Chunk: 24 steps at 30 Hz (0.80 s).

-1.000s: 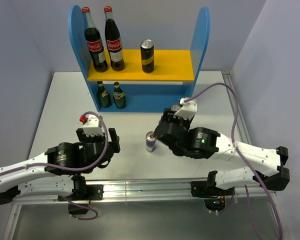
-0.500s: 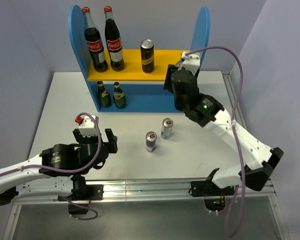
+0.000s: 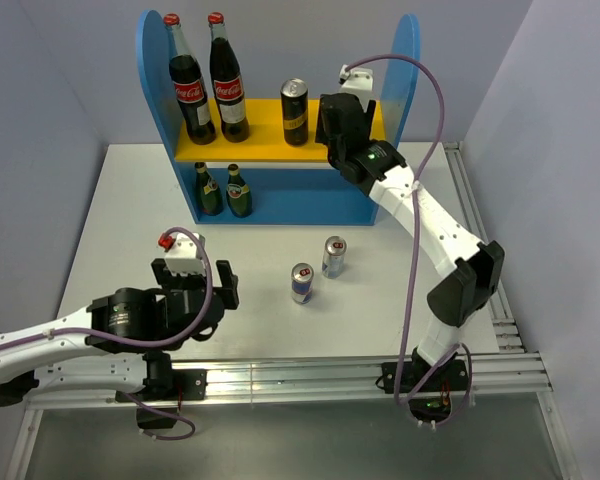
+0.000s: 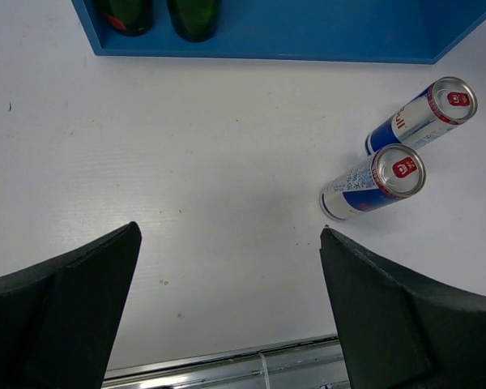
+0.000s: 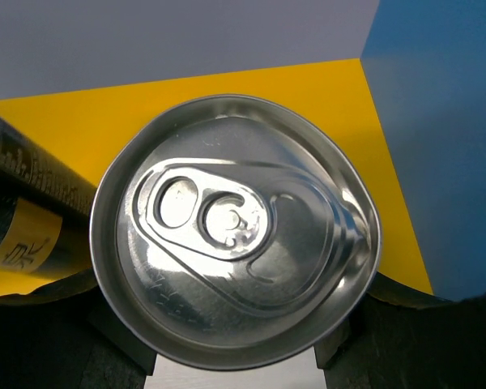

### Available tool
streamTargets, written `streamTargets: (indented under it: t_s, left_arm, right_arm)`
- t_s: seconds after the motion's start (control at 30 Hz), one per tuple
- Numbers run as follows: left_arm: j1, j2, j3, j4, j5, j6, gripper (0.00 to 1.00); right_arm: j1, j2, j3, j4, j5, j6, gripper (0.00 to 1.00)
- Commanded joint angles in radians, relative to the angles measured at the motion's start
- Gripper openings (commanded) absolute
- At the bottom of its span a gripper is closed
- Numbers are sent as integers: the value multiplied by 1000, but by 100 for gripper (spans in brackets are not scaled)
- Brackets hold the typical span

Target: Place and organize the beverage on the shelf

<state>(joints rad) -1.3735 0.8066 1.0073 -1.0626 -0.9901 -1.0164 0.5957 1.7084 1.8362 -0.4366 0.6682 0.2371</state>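
Observation:
My right gripper (image 3: 338, 125) is shut on a can (image 5: 235, 259), seen from above as a silver top; its body is hidden. It hangs over the right part of the shelf's yellow upper board (image 3: 265, 147), beside a tall dark can (image 3: 295, 112) that also shows at the left in the right wrist view (image 5: 24, 219). Two green bottles (image 3: 209, 190) (image 3: 239, 191) stand on the lower tier. Two slim cans (image 3: 301, 283) (image 3: 334, 256) stand on the table. My left gripper (image 3: 195, 290) is open above the table, left of the slim cans (image 4: 373, 182) (image 4: 421, 117).
Two tall red-capped cola bottles (image 3: 192, 85) (image 3: 227, 80) stand at the left of the upper board. The shelf's blue side panel (image 3: 405, 70) rises just right of my right gripper. A metal rail (image 3: 300, 375) runs along the near table edge.
My right arm has swung from low over the table by the slim cans up to the yellow upper board, carrying the can. The left arm has barely shifted.

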Motion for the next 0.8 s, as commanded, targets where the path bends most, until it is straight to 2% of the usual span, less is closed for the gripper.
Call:
streamTargets:
  t_s: [0.0, 0.13, 0.4, 0.47, 0.5, 0.53, 0.57, 0.67, 0.77]
  left_arm:
    - [-19, 12, 5, -29, -35, -33, 99]
    - [-32, 26, 13, -46, -42, -50, 99]
    - [-47, 16, 10, -54, -50, -62, 99]
    - [-48, 11, 8, -53, -51, -60, 99]
    - [-50, 11, 8, -53, -54, -63, 99]
    - [-50, 11, 8, -53, -51, -63, 99]
    - [-52, 11, 8, -51, -53, -62, 99]
    - [-53, 19, 10, -57, -56, -70, 99]
    - [-55, 29, 11, -66, -59, -76, 99]
  right_arm:
    - [-10, 14, 121, 82, -7, -12, 0]
    - [-8, 68, 188, 64, -1, -15, 0]
    - [-11, 92, 178, 62, 18, -5, 1]
    - [-11, 91, 160, 58, 34, 5, 12]
    - [-11, 88, 152, 61, 37, 4, 29]
    - [-11, 82, 135, 67, 42, 5, 41]
    - [-11, 80, 127, 68, 44, 7, 58]
    - [-11, 69, 101, 81, 51, 8, 91]
    - [-11, 66, 97, 82, 54, 8, 97]
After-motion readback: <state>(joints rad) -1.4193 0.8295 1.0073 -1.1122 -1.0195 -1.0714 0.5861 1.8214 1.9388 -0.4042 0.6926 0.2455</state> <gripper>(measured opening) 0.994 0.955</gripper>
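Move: The can still in my right hand goes to the free spot on the yellow shelf, about 3 cm ahead, 1 cm left and some 8 cm below my right hand point. The dark can already standing there is about 10 cm to my left and 3 cm farther out, and the blue right side panel is roughly 12 cm to my right, also 3 cm ahead. From my left hand the spot is about 33 cm forward, 38 cm right and 5 cm higher. I ease my right hand about 3 cm farther in over the yellow shelf, drifting a centimetre left towards the dark can and staying almost level. There I hold still with the can pinched, then spread my fingers nearly fully and let go of it, the left finger coming close beside the dark can. ##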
